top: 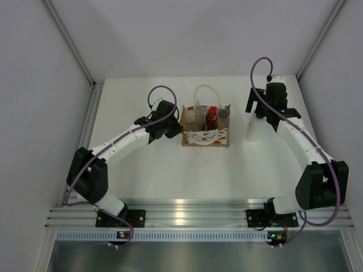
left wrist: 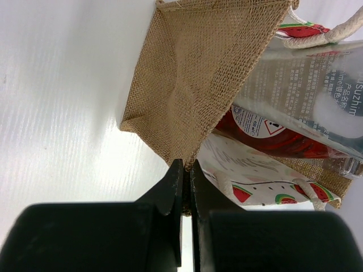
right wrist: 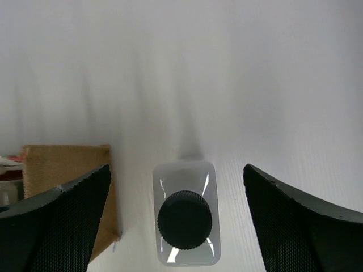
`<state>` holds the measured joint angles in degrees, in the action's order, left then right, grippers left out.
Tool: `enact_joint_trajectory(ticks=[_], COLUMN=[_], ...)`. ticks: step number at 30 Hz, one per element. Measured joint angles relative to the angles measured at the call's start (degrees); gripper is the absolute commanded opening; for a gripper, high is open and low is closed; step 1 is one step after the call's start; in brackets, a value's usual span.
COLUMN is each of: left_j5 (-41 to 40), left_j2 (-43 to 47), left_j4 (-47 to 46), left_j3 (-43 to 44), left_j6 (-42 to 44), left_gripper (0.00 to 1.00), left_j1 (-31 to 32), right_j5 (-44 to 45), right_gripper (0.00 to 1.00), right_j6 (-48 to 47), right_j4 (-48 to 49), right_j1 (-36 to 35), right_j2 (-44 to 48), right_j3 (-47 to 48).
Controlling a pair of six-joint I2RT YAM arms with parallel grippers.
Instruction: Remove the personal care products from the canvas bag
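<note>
The tan canvas bag [top: 205, 136] stands mid-table with one white handle up and the other hanging down over its front. A red bottle [top: 211, 117] and a pale grey bottle with a dark cap [top: 223, 115] stand inside it. My left gripper [top: 178, 122] is shut on the bag's left burlap edge [left wrist: 198, 73], and the fabric is pinched between the fingertips of that gripper [left wrist: 187, 165]. The red bottle [left wrist: 266, 136] and the grey bottle [left wrist: 306, 85] show through the bag's mouth. A white bottle with a dark cap [right wrist: 185, 220] stands upright on the table to the right of the bag [right wrist: 65, 170]. My right gripper [right wrist: 176, 170] hangs open above it, its fingers wide of both sides.
The white bottle [top: 254, 128] stands nearer to the bag than to the right wall. Grey enclosure walls bound the table on the left, back and right. An aluminium rail [top: 187, 218] with both arm bases runs along the near edge.
</note>
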<state>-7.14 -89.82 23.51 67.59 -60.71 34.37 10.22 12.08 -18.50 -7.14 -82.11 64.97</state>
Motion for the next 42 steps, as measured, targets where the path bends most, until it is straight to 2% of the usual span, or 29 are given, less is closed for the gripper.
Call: enact_joint_trajectory(ticks=[5, 9, 12, 20, 26, 37, 42], left_j5=[0.0, 0.0, 0.0, 0.0, 0.0, 0.0, 0.0], left_j2=[0.0, 0.0, 0.0, 0.0, 0.0, 0.0, 0.0], left_j4=[0.0, 0.0, 0.0, 0.0, 0.0, 0.0, 0.0], left_j3=[0.0, 0.0, 0.0, 0.0, 0.0, 0.0, 0.0], left_j6=[0.2, 0.2, 0.2, 0.2, 0.4, 0.5, 0.5], left_gripper=[0.0, 0.0, 0.0, 0.0, 0.0, 0.0, 0.0], left_j1=[0.0, 0.0, 0.0, 0.0, 0.0, 0.0, 0.0], right_j5=[0.8, 0.3, 0.0, 1.1, 3.5, 4.7, 4.7], right_gripper=[0.91, 0.76, 0.68, 0.54, 0.52, 0.45, 0.35], right_j6=[0.0, 0.5, 1.5, 1.6, 1.0, -1.0, -2.0], right_j4=[-2.1, -2.5, -2.8, -6.3, -13.7, -24.0, -27.1], right_j1=[-4.3, -12.3, -18.6, -29.0, -31.4, -31.6, -31.6], right_j2=[3.9, 5.5, 5.0, -6.9, -18.1, -29.0, -35.4], right_j3=[5.2, 9.7, 12.1, 22.8, 33.6, 45.1, 51.8])
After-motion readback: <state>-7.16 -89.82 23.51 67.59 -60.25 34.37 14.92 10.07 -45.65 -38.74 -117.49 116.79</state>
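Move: The clear pouch upright in the bag lies about 26 cm to the right gripper's left, 2 cm ahead, its middle some 8 cm lower. The red bottle stands about 6 cm to the right of the pouch and 2 cm nearer; the grey-capped bottle is 16 cm to the gripper's left, 1 cm back. The white bottle, already released, stands just below, 2 cm back. From the left gripper the pouch is 8 cm ahead, 8 cm right, 4 cm lower. Lift the open right gripper clear of the white bottle and arc it left about 27 cm over the bag, rising some 12 cm and then sinking nearly as far to the top of the clear pouch. Turn it about 30 degrees counter-clockwise, tip it down late, and narrow the fingers to under half open, one on each side of the pouch top. Keep the left gripper still, pinching the bag's left rim. ##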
